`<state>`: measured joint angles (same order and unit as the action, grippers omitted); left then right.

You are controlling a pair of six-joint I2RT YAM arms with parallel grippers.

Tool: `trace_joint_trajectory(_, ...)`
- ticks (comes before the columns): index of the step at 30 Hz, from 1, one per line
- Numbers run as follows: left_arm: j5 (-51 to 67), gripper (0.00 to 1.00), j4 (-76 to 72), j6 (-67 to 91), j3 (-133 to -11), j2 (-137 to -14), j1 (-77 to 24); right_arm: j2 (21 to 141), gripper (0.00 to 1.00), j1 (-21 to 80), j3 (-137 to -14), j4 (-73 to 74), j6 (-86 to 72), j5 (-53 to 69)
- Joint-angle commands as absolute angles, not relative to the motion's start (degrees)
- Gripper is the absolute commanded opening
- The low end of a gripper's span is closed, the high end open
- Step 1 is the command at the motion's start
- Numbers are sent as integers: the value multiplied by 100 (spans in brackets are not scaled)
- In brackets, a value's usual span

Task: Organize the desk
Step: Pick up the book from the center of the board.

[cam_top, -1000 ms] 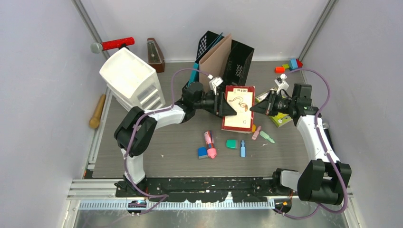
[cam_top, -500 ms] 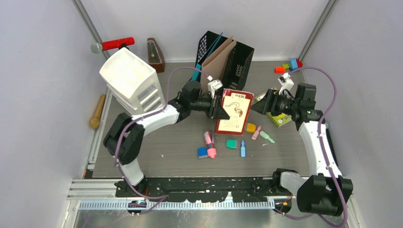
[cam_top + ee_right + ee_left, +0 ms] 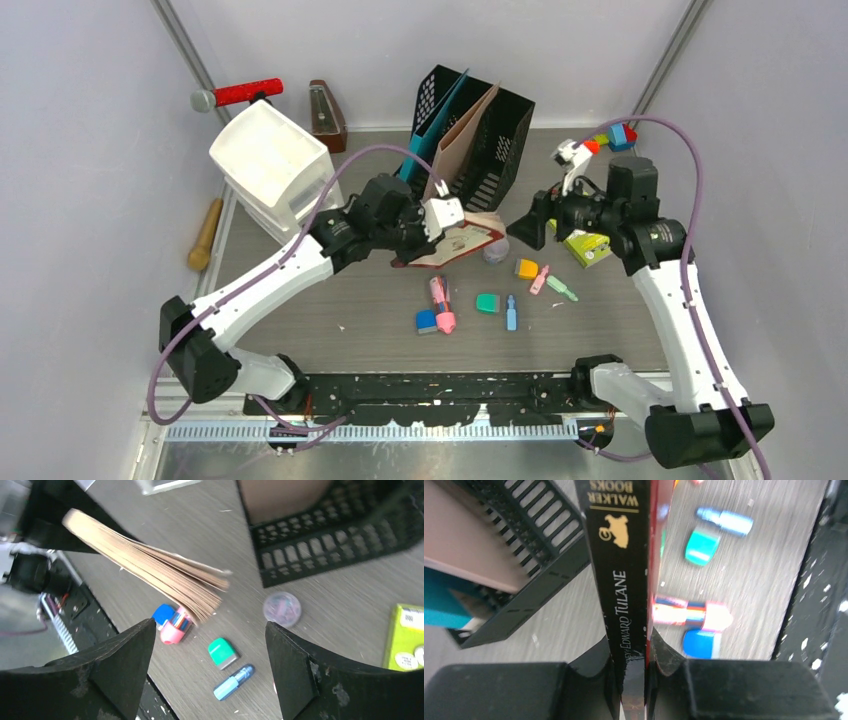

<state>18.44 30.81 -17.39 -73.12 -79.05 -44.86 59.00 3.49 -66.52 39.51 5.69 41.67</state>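
On the grey wood-grain desk [image 3: 350, 300], my left gripper [image 3: 440, 232] is shut on a hardback book [image 3: 462, 245] and holds it tilted in the air just in front of the black mesh file holder [image 3: 480, 130]. The left wrist view has the book's black spine [image 3: 624, 580] clamped between both fingers of that gripper [image 3: 631, 655]. My right gripper [image 3: 525, 228] stands open to the right of the book and apart from it, nothing between its fingers. From the right wrist, the book's page edges [image 3: 160, 575] fan out ahead of that gripper [image 3: 210, 625].
Small items lie below the book: green eraser [image 3: 487, 302], blue marker [image 3: 510, 312], pink highlighter [image 3: 441, 305], blue eraser [image 3: 426, 321], orange piece [image 3: 526, 268], round clear container [image 3: 495, 250]. A yellow-green box [image 3: 588, 247] lies right, a white drawer unit [image 3: 275, 165] back left, coloured blocks [image 3: 610, 137] back right.
The left gripper shut on the book's spine and lifted it, tilting it towards the file holder. The right gripper let go of the book, opened wide and rose.
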Motion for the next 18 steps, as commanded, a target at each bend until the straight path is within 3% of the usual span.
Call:
trace_joint_trajectory(1,724,0,4197,-3254,-7612,-7529,-4721,5768,87,1209,-7005,4238,1155,3948)
trace_joint_trajectory(7,761,0,4616,-3589,-7728,-7271,-4789,6020,87,1787,-7231,4753,1796,4172)
trace_joint_trajectory(18,1998,0,5187,-3944,-7789,-7240,-4800,6027,87,3039,-6505,4115,2330,3899)
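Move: The book already hangs in the left fingers, its middle about 5 cm to their right and 2 cm lower. From the open, empty right hand, the book's middle is some 14 cm left, 4 cm back and 7 cm lower. On the desk about 25 cm below the right hand, the clear round box lies about 11 cm ahead and 3 cm left, the green eraser 3 cm back and 6 cm left, and the pink marker 6 cm back and 16 cm left. The book, still pinched at its spine, is carried by the left hand about 5 cm left and 4 cm back, the hand rolling some 15 to 20 degrees so its left side rises and turning a little clockwise. The right hand follows it with fingers kept wide open, going left and back about 11 cm in all and swinging nearly 30 degrees counter-clockwise, rising slightly at first and then sinking, to close in on the book's free end without gripping it. ##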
